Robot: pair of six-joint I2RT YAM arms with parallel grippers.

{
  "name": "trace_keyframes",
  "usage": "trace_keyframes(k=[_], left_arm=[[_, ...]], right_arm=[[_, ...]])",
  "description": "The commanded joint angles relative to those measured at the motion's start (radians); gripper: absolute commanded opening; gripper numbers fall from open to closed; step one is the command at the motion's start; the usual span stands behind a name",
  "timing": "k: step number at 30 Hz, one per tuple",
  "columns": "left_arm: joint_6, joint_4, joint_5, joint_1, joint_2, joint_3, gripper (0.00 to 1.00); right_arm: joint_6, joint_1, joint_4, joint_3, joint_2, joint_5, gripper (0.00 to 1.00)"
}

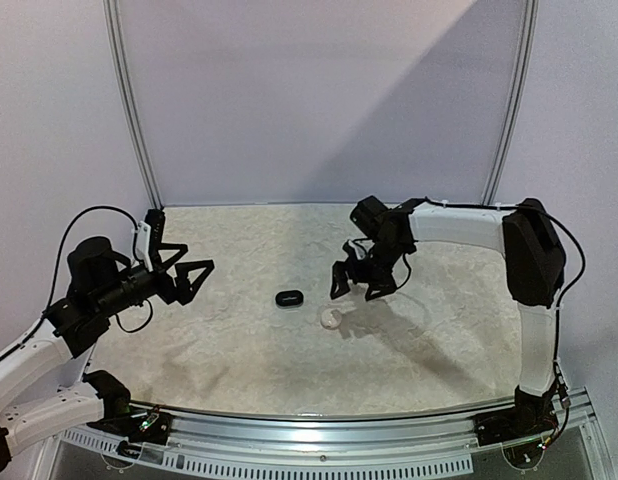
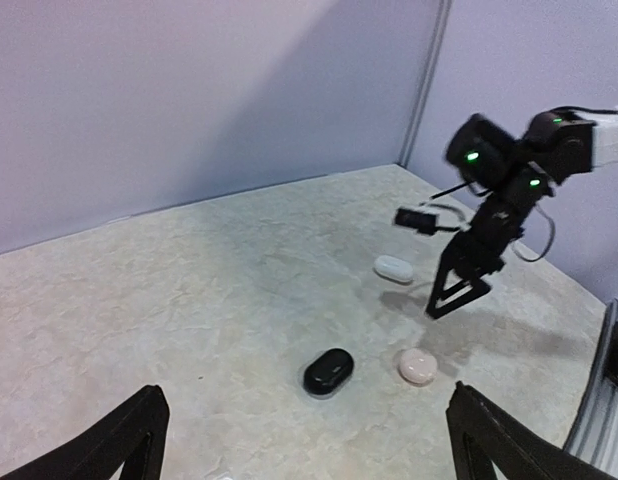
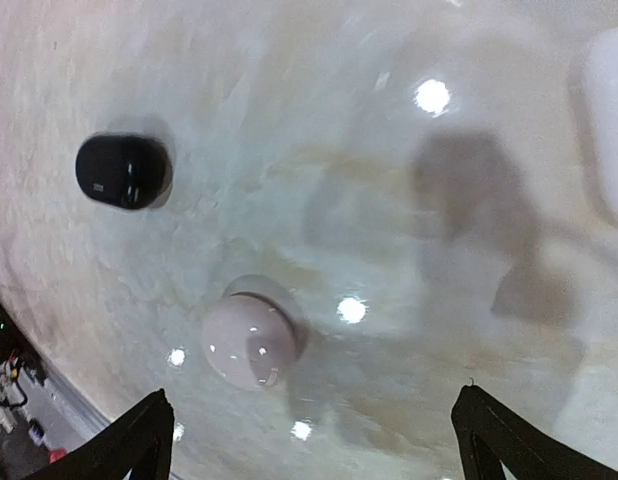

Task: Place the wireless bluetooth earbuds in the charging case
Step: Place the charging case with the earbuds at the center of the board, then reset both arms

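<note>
No earbuds show in any view. A black pebble-like case (image 1: 287, 298) lies shut at the table's middle; it also shows in the left wrist view (image 2: 329, 371) and the right wrist view (image 3: 122, 171). A pale pink round case (image 1: 331, 317) lies just right of it, also in the left wrist view (image 2: 419, 365) and the right wrist view (image 3: 249, 343). A white case (image 2: 394, 267) lies farther back, at the right wrist view's edge (image 3: 607, 120). My right gripper (image 1: 357, 285) hovers open and empty above the pink case (image 3: 314, 440). My left gripper (image 1: 191, 268) is open and empty at the left (image 2: 309, 440).
The marbled table (image 1: 239, 350) is walled by lilac panels with metal posts (image 1: 129, 110). A metal rail (image 1: 319, 425) runs along the near edge. The right arm (image 1: 529, 250) arches over the right side.
</note>
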Motion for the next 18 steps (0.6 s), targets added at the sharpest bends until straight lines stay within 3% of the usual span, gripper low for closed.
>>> trace_keyframes(k=[1,6,10,13,18], left_arm=[[0.000,-0.031,-0.086,0.116,0.006,0.003,0.99],[0.008,-0.096,-0.174,0.286,0.035,0.011,0.99],[0.055,-0.075,-0.180,0.411,0.045,-0.007,0.99],[0.103,-0.085,-0.182,0.473,0.052,-0.024,0.99],[0.143,-0.112,-0.191,0.548,0.063,-0.064,0.99]], right_arm=[[-0.028,-0.137,0.041,-0.072,-0.247,0.281,0.99],[-0.032,-0.341,0.374,-0.435,-0.593,0.385,0.99],[-0.030,-0.458,0.589,-0.722,-0.783,0.593,0.99],[-0.022,-0.464,0.688,-0.829,-0.852,0.812,0.99],[0.042,-0.466,0.664,-0.849,-0.836,0.909,0.99]])
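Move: Empty and already clear of it, the right hand has the round case with the earbuds about 5 cm back, 5 cm to its left and 4 cm below. At much the same depth, the black case stands roughly level ahead (1 cm) and 16 cm left, the white case some 10 cm ahead and 7 cm right. From the left hand the round case lies about 2 cm ahead, 28 cm right and 22 cm below. Sweeping rightward fast, the right hand goes about 33 cm away from the round case, rising some 14 cm and reaching forward at first, then sinking and drawing back slightly; its fingers tip up from the table as it swings clockwise, each by over 40 degrees. The left hand swings some 17 cm left and a little forward, turning counter-clockwise until it points ahead. Both grippers stay open and empty. ##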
